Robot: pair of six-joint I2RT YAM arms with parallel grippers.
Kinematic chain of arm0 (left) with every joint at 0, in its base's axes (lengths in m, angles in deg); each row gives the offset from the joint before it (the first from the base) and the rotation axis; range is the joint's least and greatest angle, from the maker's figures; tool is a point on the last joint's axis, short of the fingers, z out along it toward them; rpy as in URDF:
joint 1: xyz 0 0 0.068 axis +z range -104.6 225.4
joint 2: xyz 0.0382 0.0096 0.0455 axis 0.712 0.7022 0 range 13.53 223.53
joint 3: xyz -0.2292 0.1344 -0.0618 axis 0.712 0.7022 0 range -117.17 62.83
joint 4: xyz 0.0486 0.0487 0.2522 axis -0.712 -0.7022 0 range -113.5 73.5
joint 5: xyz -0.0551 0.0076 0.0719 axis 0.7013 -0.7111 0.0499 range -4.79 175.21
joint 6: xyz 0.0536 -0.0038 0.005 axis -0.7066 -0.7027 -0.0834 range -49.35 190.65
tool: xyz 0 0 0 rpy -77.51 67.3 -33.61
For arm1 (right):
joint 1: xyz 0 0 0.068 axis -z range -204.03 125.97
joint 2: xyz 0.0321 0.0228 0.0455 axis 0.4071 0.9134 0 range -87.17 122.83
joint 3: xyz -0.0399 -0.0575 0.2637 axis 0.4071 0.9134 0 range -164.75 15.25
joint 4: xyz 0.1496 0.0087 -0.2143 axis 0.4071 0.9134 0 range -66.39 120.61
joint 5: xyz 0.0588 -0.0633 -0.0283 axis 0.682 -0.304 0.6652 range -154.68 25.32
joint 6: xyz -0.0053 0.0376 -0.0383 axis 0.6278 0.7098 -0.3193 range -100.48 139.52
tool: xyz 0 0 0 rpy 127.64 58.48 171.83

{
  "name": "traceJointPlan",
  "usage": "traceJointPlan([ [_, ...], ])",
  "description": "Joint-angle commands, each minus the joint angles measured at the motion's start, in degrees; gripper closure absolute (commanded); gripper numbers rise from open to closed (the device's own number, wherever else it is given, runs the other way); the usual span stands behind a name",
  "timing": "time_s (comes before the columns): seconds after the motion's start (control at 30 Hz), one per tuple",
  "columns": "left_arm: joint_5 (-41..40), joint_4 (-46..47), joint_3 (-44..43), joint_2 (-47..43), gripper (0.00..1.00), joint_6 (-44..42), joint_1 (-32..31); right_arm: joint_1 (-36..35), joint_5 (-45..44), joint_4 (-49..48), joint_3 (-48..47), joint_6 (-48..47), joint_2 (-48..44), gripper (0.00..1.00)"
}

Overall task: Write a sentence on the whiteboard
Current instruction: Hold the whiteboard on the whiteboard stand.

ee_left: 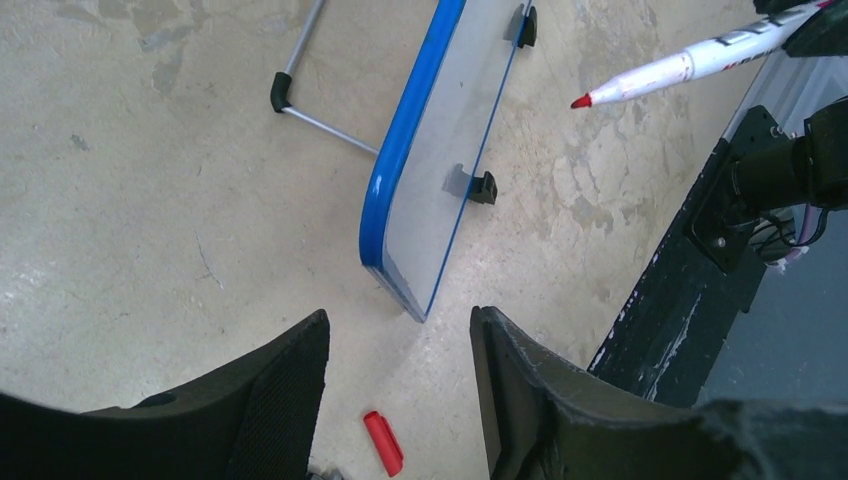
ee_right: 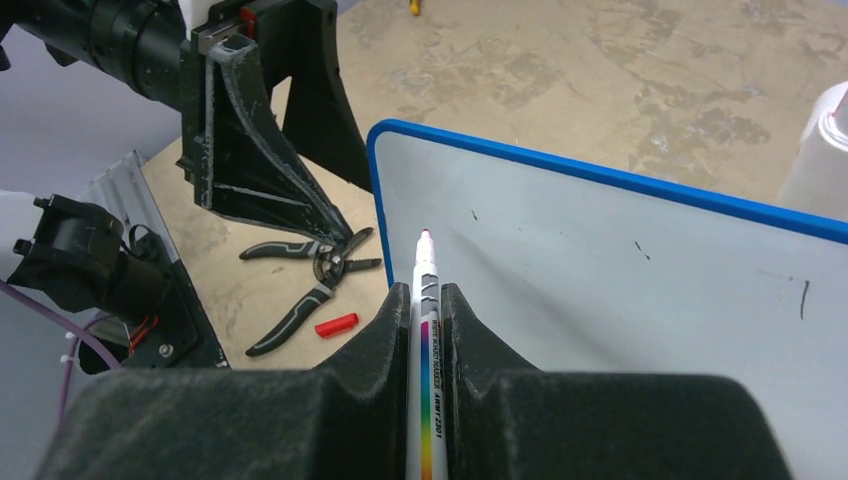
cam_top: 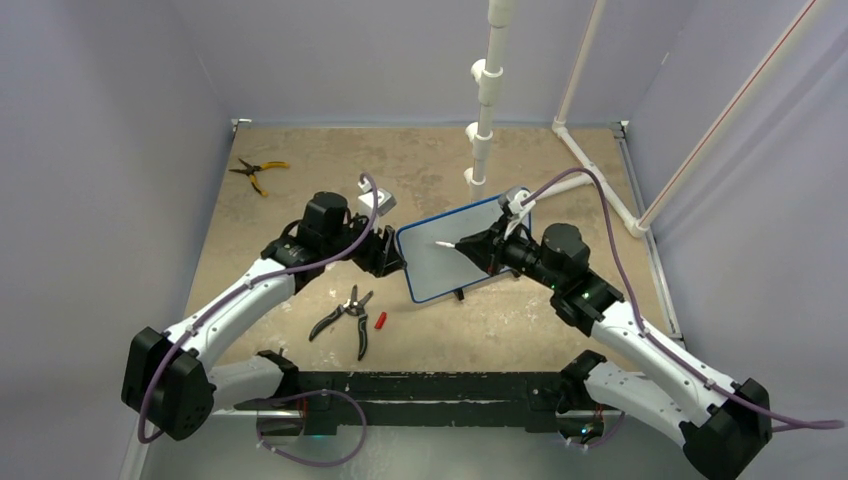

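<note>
The whiteboard (cam_top: 455, 252) stands tilted at the table's middle, blue-framed with small black feet (ee_left: 484, 187). Its face (ee_right: 620, 270) carries only a few tiny dark marks; the sentence is not in view. My right gripper (ee_right: 426, 292) is shut on a white marker (ee_right: 424, 270), and the red tip (ee_left: 581, 101) hovers just off the board's left part. My left gripper (ee_left: 400, 322) is open with nothing between its fingers. It sits at the board's left edge, with the near blue corner (ee_left: 395, 270) just ahead of the jaws.
On the table in front of the board lie the marker's red cap (cam_top: 381, 321) and black-handled pliers (cam_top: 345, 315). Yellow-handled pliers (cam_top: 258, 172) lie at the far left. A white pipe stand (cam_top: 484, 110) rises behind the board. Grey walls enclose the table.
</note>
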Motion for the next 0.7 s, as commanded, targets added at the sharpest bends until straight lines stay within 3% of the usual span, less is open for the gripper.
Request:
traceJointPlan([
  [0.0,1.8,3.4,-3.9,1.5,0.49,-2.0,0.2,-0.3,3.1,-6.0,-0.6,-0.4,1.4,1.00],
  [0.67,1.6,4.8,-4.2,4.3,0.74,-2.2,0.2,-2.3,4.6,-11.0,-3.8,-1.5,9.8,1.00],
])
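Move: The left hand is beside the whiteboard's left side; the board's middle lies about 15 cm to its right, 7 cm ahead and 9 cm lower. From the same hand, the red cap is some 6 cm back, 4 cm left and 16 cm below, and the pruners about 5 cm back and 10 cm left at that lower level. From the right hand, which holds the marker, the board's middle is roughly 8 cm ahead, 1 cm left and 16 cm below. Marker still pinched, the right hand sweeps about 3 cm left and sinks nearly 2 cm, turning some 5 degrees counter-clockwise, so the pen tip travels over the board towards its left edge. The left hand edges roughly 1.5 cm forward and 1 cm right to that same edge, its fingers narrowing from about half open to a quarter; whether they touch can't be seen. ##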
